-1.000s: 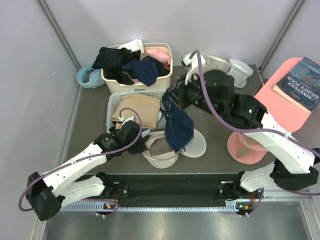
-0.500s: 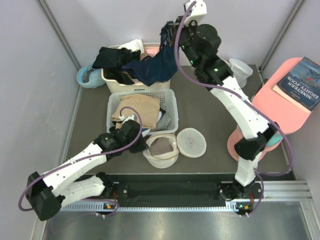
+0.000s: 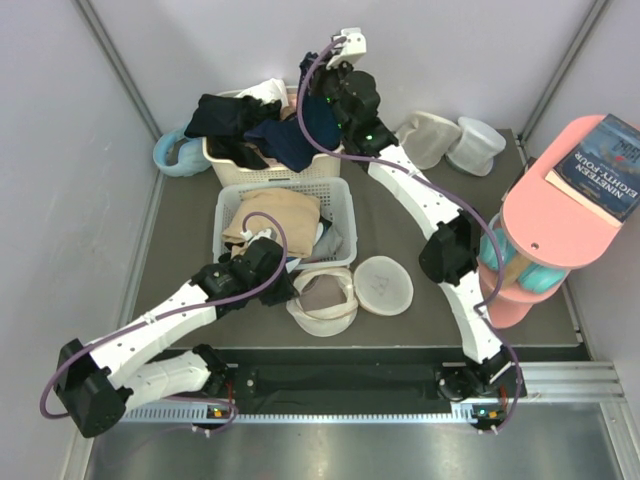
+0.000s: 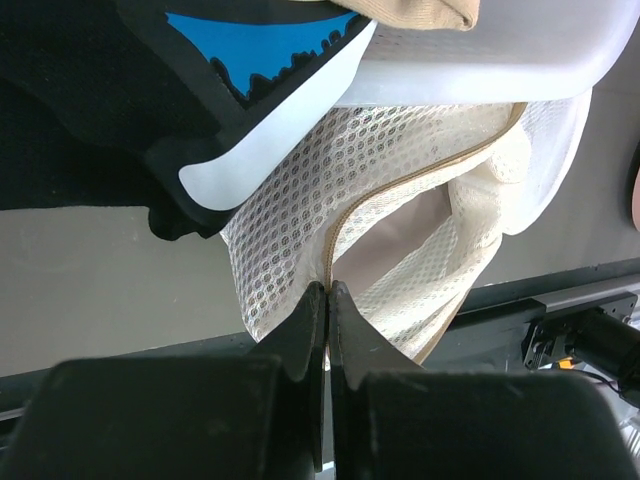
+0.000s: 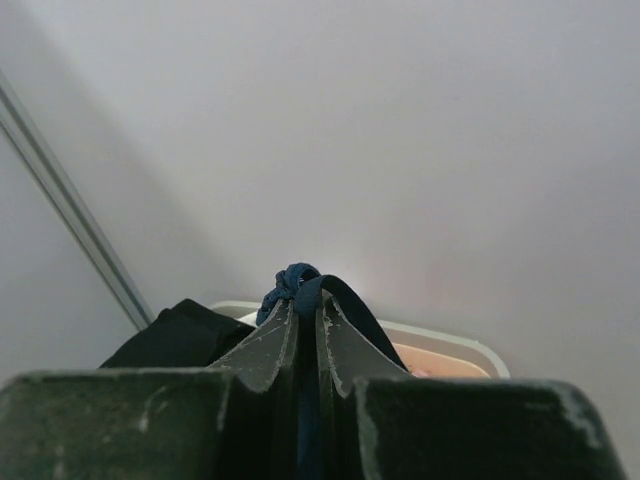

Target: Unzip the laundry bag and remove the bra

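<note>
The cream mesh laundry bag (image 3: 322,318) lies open near the front edge, with its round lid (image 3: 383,285) flopped to the right. My left gripper (image 3: 285,284) is shut on the bag's zip rim (image 4: 335,235); the jaws are pressed together on the mesh edge (image 4: 328,292). Grey-brown fabric (image 3: 322,296) shows inside the bag and looks like the bra; its shape is unclear. My right gripper (image 3: 326,88) reaches far back over the rear basket and is shut on a navy garment (image 3: 312,125). A strap of that garment loops over the fingertips (image 5: 308,298).
A cream basket (image 3: 222,160) of dark clothes stands at the back. In front of it is a white basket (image 3: 342,196) holding a tan cloth (image 3: 275,215). Two pale pouches (image 3: 430,138) sit at the back right. A pink stand (image 3: 545,205) carries a book (image 3: 600,155).
The right arm has carried the navy garment from above the open bag back, and now holds it over the rear basket. The left arm has stayed put.
</note>
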{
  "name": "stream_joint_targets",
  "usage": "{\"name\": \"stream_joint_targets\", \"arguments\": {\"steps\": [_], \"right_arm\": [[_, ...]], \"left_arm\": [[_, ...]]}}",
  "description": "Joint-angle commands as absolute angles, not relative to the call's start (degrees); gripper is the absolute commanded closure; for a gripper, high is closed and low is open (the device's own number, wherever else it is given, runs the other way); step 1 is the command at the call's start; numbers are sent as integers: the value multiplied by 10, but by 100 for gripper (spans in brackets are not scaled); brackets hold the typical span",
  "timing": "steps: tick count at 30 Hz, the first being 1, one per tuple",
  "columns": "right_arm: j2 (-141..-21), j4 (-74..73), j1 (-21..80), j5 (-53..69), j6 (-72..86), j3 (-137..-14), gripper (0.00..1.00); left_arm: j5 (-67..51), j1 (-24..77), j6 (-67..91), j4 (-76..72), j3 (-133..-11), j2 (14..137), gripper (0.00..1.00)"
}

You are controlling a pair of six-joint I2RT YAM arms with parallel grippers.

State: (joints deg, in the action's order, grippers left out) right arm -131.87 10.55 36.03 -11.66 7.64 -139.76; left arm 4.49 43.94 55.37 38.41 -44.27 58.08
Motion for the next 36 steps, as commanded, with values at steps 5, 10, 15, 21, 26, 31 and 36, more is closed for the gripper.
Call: {"name": "stream_joint_targets", "arguments": {"steps": [5,10,15,21,26,31,36], "right_arm": [[-1338,104,345,-75,100,-1398,100],[-1321,71,345,-44,107,-1341,96],[-1286,46,346,-37,107,-1337,52],[-1224,7,346,-30,99,-1337,0],[-1139,-53,346,-34,100,-1299,0],[-1003,-87,357,-17,115,-1118,0],[-831,-121,421,22,139,-859,0]], "left_arm": [[35,434,556,374,-455,582,100],[37,435,561,379,-454,576,100],[44,434,562,380,-454,567,100],[50,432,562,377,-455,563,100],[56,430,560,377,-461,561,100],[64,428,561,376,-454,555,100],[65,425,573,370,-432,548,100]]}}
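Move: Below the raised right hand, which already holds the dark blue bra, is the full clothes basket: its middle lies about 28 cm lower, 10 cm to the left and 2 cm farther out. The black cloth on its heap is some 22 cm left, 3 cm out and 20 cm down; the low white basket is about 22 cm back, 8 cm left and 38 cm down. From the left hand, the clothes basket lies about 40 cm ahead, 7 cm left, roughly level. Dipping about 10 cm towards the right end of the clothes basket with its fingers tipping some 10 degrees further down, the right hand opens them wide and lets go of the bra. It then draws back about 16 cm, rising to its old height and veering some 8 cm right, fingers open. The left hand keeps its pinch on the open mesh bag's zip edge. ##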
